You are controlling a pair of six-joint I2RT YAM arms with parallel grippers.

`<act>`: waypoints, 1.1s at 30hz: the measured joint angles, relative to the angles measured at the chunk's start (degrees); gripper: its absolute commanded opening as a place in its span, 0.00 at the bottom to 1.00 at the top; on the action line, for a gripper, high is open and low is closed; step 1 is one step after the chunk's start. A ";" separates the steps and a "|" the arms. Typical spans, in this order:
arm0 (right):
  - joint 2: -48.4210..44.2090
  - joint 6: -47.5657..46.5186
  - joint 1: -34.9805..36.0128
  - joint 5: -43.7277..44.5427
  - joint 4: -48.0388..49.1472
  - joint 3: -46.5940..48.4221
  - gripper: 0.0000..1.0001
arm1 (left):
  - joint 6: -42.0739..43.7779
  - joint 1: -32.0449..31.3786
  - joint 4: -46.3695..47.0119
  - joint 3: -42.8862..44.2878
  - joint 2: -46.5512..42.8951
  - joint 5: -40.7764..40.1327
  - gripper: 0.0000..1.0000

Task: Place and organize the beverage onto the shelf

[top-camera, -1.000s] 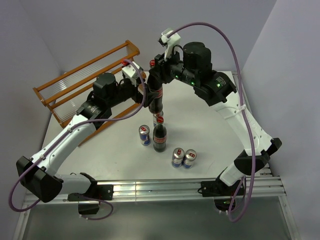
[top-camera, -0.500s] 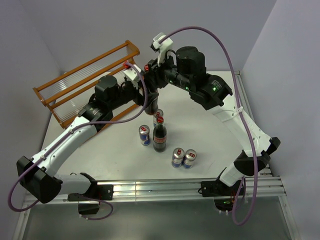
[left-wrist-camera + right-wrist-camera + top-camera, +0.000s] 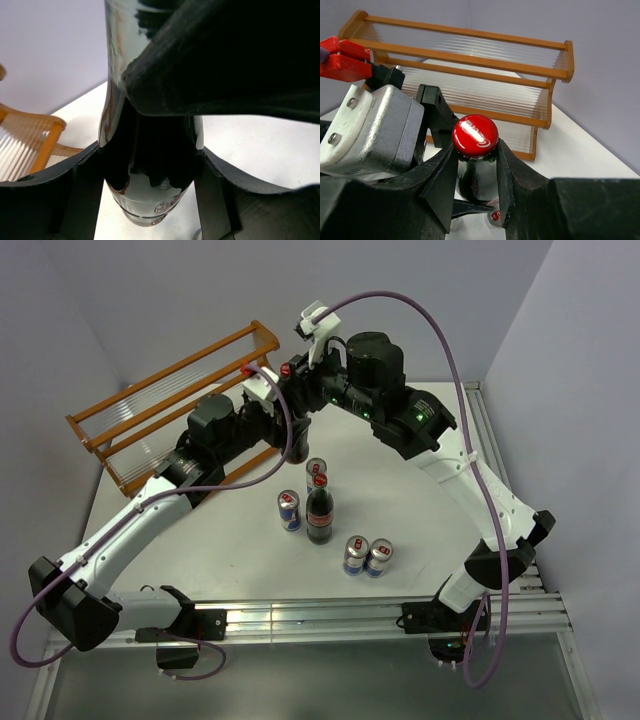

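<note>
A dark cola bottle (image 3: 299,445) with a red cap (image 3: 475,135) hangs roughly upright above the table, held from both ends. My right gripper (image 3: 476,152) is shut on its neck just under the cap. My left gripper (image 3: 149,157) has both fingers (image 3: 75,190) pressed against the sides of its lower body (image 3: 150,200). A second cola bottle (image 3: 319,512) stands upright on the table among several blue-and-silver cans (image 3: 289,510). The orange-brown shelf (image 3: 170,390) stands at the back left, just beyond both grippers, with nothing on its tiers.
One can (image 3: 316,469) stands right under the held bottle. Two more cans (image 3: 367,556) sit side by side nearer the front. Grey walls close in behind the shelf (image 3: 470,55) and on the right.
The right gripper carried the bottle left and toward the shelf, keeping it roughly upright. The left gripper's fingers closed in from wide open onto the bottle's lower body.
</note>
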 measured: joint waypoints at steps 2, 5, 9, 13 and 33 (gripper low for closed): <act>0.22 0.20 0.15 0.48 1.11 0.00 0.44 | -0.02 -0.07 0.00 -0.04 -0.39 -1.40 0.00; 0.22 0.72 0.44 2.45 3.78 0.00 0.54 | -0.48 -0.15 -0.28 -0.22 -1.29 -3.39 0.00; -1.29 0.85 0.63 5.14 9.62 0.00 0.64 | -0.61 0.28 -3.43 -0.74 -1.77 -6.29 0.00; -4.00 0.87 0.63 8.00 12.61 -0.76 0.73 | -0.98 0.66 -6.25 -1.25 -1.77 -9.09 0.00; -36.81 5.49 -0.90 25.51 17.00 -34.99 1.00 | -3.80 13.84 -15.96 21.94 5.60 -18.86 0.00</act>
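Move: The bottle is still shared: the left gripper holds its body, the right its neck, with the bottle's middle about 10 cm below the right hand. From the left hand, the shelf's middle lies some 22 cm ahead, 28 cm left and 23 cm down; from the right hand, about 22 cm ahead, 27 cm left and 34 cm down. The standing bottle is 3 cm back, 5 cm right and 24 cm below the left hand; the back can is 8 cm ahead, 5 cm right and 30 cm down. Open the right fingers wide to release the bottle's neck, lifting about 9 cm off it, then swing right and somewhat back, sinking again. Keep the left grip on the bottle's body and carry it left towards the shelf, dipping slightly, then forward and up, nearly 14 cm leftwards in all, turning counter-clockwise some 30 degrees. ##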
